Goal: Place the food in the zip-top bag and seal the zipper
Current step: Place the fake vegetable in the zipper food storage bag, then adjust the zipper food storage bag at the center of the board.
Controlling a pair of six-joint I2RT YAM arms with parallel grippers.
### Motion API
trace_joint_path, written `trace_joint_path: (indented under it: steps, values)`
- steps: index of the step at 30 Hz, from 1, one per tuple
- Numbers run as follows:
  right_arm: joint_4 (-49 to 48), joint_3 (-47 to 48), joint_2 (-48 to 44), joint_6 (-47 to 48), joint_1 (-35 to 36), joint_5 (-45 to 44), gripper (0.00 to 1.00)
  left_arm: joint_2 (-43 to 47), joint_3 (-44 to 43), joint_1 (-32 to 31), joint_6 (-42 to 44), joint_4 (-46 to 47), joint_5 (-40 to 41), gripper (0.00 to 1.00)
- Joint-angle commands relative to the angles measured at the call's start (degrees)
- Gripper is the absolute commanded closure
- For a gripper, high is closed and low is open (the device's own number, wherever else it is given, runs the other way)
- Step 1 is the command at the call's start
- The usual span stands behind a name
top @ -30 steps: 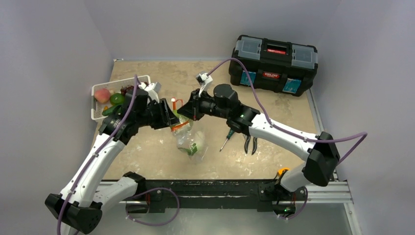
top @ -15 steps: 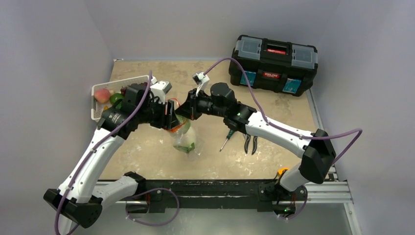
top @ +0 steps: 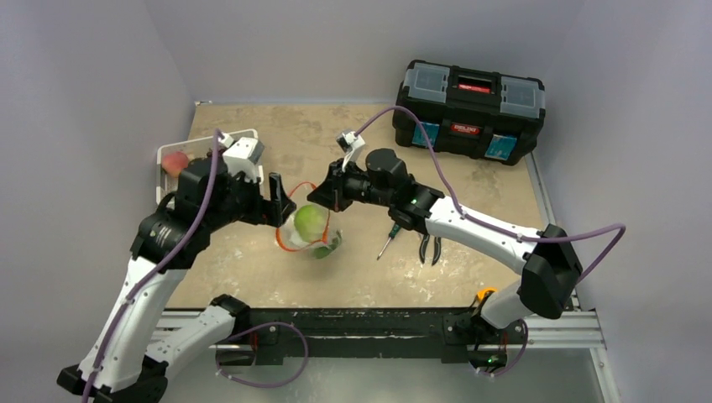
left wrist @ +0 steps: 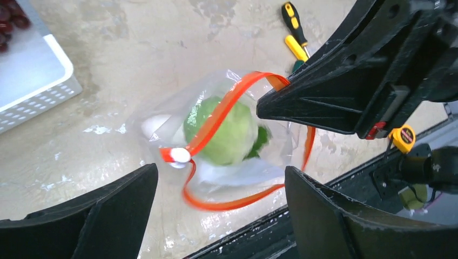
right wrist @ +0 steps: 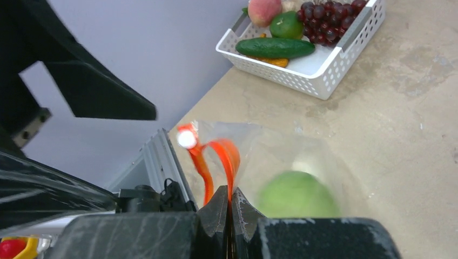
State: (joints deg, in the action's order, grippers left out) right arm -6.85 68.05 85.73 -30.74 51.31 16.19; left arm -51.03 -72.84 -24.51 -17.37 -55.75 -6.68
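The clear zip-top bag (top: 312, 239) hangs over the table from my right gripper (right wrist: 229, 195), which is shut on the orange-red zipper (right wrist: 231, 156) at the bag's mouth. A leafy green cabbage (left wrist: 224, 132) sits inside the bag. The zipper (left wrist: 227, 105) loops open, with its white slider (left wrist: 180, 155) at the end. My left gripper (left wrist: 220, 181) stands wide open just left of the bag, holding nothing. The peach (right wrist: 264, 9), green fruit (right wrist: 286, 24), cucumber (right wrist: 275, 47) and grapes (right wrist: 329, 19) lie in the white basket (right wrist: 324, 81).
The basket (top: 164, 152) stands at the table's left edge behind my left arm. A screwdriver (top: 388, 239) and pliers (top: 429, 248) lie under my right arm. A black toolbox (top: 468, 109) stands at the back right. More screwdrivers (left wrist: 294, 24) lie beyond the bag.
My left gripper has opened and drawn back to the left, away from the bag's mouth. The bag has swung left and now hangs from the right gripper alone.
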Motion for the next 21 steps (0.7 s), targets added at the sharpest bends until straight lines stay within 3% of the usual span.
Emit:
trace_joint_path:
  steps: [1,6,10,15,21]
  values:
    - [-0.63,-0.05,-2.88,1.30,-0.71,-0.74,1.00,4.51,2.71,0.00,-4.53,3.76,8.21,0.13]
    - [-0.25,-0.92,-4.74,2.23,-1.02,-2.43,1.00,7.97,7.42,0.81,-9.71,3.58,12.60,0.22]
    - [0.03,-1.21,-5.27,2.51,-1.51,-3.18,1.00,9.41,14.70,1.46,-17.09,8.45,3.95,0.30]
    - [-0.16,-0.92,-5.35,2.52,-1.90,-2.71,1.00,7.10,24.50,1.74,-27.58,17.20,-7.27,0.33]
    - [0.08,-1.61,-6.04,2.53,-1.91,-2.45,1.00,4.79,28.36,2.10,-32.54,27.59,-12.22,0.45]
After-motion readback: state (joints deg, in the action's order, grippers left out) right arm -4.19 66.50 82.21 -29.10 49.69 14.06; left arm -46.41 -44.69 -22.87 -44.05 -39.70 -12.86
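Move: The near left stretch of the bag's orange rim hangs about 12 cm below the open left gripper, 2 cm to its right and 1 cm nearer the base. Inside the bag the cabbage lies some 4 cm ahead of the left gripper, 3 cm to its right and 18 cm down. From the right gripper, shut on the rim's other side, that near stretch is about 4 cm back, 3 cm left and 11 cm below. Swing the left gripper about 3 cm left, clear of the bag, then drop it steeply, some 12 cm below its start, while bringing it back about 6 cm to the right to the rim's near left side. Tip the fingers down some 20 degrees, roll their left side down and narrow them partway. Keep the right gripper shut on the rim and ease it 2 cm right. ##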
